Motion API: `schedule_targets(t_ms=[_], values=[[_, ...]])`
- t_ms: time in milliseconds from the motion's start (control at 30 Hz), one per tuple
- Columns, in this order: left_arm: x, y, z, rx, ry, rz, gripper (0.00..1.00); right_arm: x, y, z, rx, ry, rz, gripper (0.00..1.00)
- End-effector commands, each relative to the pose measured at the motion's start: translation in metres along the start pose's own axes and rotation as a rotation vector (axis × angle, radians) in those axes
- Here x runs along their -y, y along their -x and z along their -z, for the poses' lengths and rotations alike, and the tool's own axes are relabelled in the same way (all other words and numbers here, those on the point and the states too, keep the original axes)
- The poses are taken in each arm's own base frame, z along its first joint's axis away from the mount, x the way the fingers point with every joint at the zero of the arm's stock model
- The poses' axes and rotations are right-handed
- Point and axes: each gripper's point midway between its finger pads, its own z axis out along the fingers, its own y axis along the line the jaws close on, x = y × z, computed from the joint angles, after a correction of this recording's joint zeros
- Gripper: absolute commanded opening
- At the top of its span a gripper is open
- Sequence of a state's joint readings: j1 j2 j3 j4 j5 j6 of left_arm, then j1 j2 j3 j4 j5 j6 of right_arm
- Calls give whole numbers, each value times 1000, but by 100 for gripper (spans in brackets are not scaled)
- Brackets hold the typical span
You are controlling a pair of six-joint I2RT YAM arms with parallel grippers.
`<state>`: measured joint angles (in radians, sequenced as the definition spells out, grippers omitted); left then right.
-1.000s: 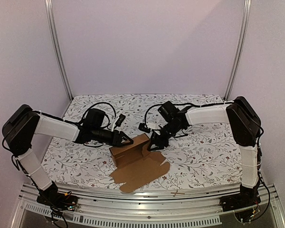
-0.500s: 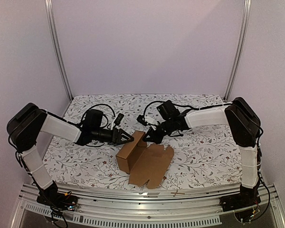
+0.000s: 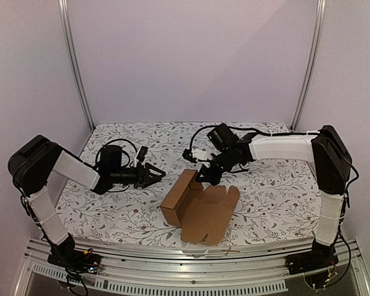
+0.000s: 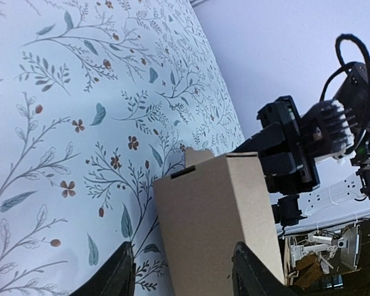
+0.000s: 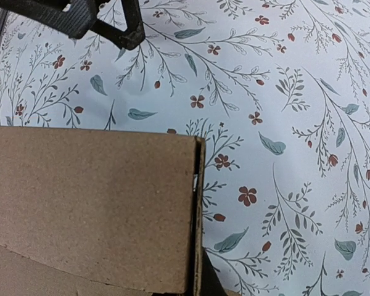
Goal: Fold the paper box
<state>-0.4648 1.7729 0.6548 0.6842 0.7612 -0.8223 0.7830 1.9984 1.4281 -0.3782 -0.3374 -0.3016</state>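
Observation:
The paper box (image 3: 200, 209) is plain brown cardboard lying mid-table, one end folded up into walls and a flat flap spread toward the near edge. My right gripper (image 3: 200, 177) is shut on the top edge of its upright far wall. In the right wrist view that wall (image 5: 92, 209) fills the lower left, with a dark finger (image 5: 213, 285) pressed against its edge. My left gripper (image 3: 159, 175) stands open just left of the box, apart from it. Seen from the left wrist, the box (image 4: 216, 222) rises ahead beyond the spread fingers (image 4: 117, 276).
The flowered tablecloth (image 3: 265, 197) covers the table. Metal frame posts (image 3: 77, 68) stand at the back corners and a metal rail (image 3: 191, 256) runs along the near edge. A small twig-like scrap (image 3: 231, 250) lies on that rail.
My right gripper shut on the box wall and drew the box rightward, turning it. My left gripper backed off to the left, away from the box.

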Motion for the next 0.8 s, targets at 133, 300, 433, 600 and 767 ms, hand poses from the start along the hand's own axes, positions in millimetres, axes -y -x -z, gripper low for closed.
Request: schedule_targets(t_ms=[133,300,433,600,767], values=[[-7,12,22,96,25,12,53,-16,-58,80,-393,-23,142,0],[-16,9,22,95,52,24,53,-13,-110,112,-719,-67,165,0],[-21,7,19,103,44,44,52,-9,-123,118,-837,-128,165,1],[-23,6,17,109,26,70,51,-13,-124,88,-821,-93,118,3],[-20,4,20,107,30,61,51,-15,-130,62,-785,-60,94,6]])
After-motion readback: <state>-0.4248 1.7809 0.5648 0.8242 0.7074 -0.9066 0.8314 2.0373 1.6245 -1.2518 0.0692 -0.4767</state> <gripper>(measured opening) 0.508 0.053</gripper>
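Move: The right gripper already pinches the far end wall of the paper box. The bare table where that end is to go lies about 14 cm to its right, 6 cm back and 6 cm below. The box's middle is some 6 cm left, 7 cm back and 4 cm down, the lid panel's about 4 cm right, 13 cm back and 5 cm down. From the idle left gripper the bare-table spot is roughly 26 cm right, 8 cm back and 7 cm lower. Keep the right fingers shut on the box's far end wall and sweep it about 14 cm to the right and 6 cm back, rising slightly, then sinking some 4 cm towards the table. Roll the wrist some 45 degrees on the way, so the fingers go from slanting left to pointing straight down. Ease the half-open left gripper 2 cm left, clear of the box. ##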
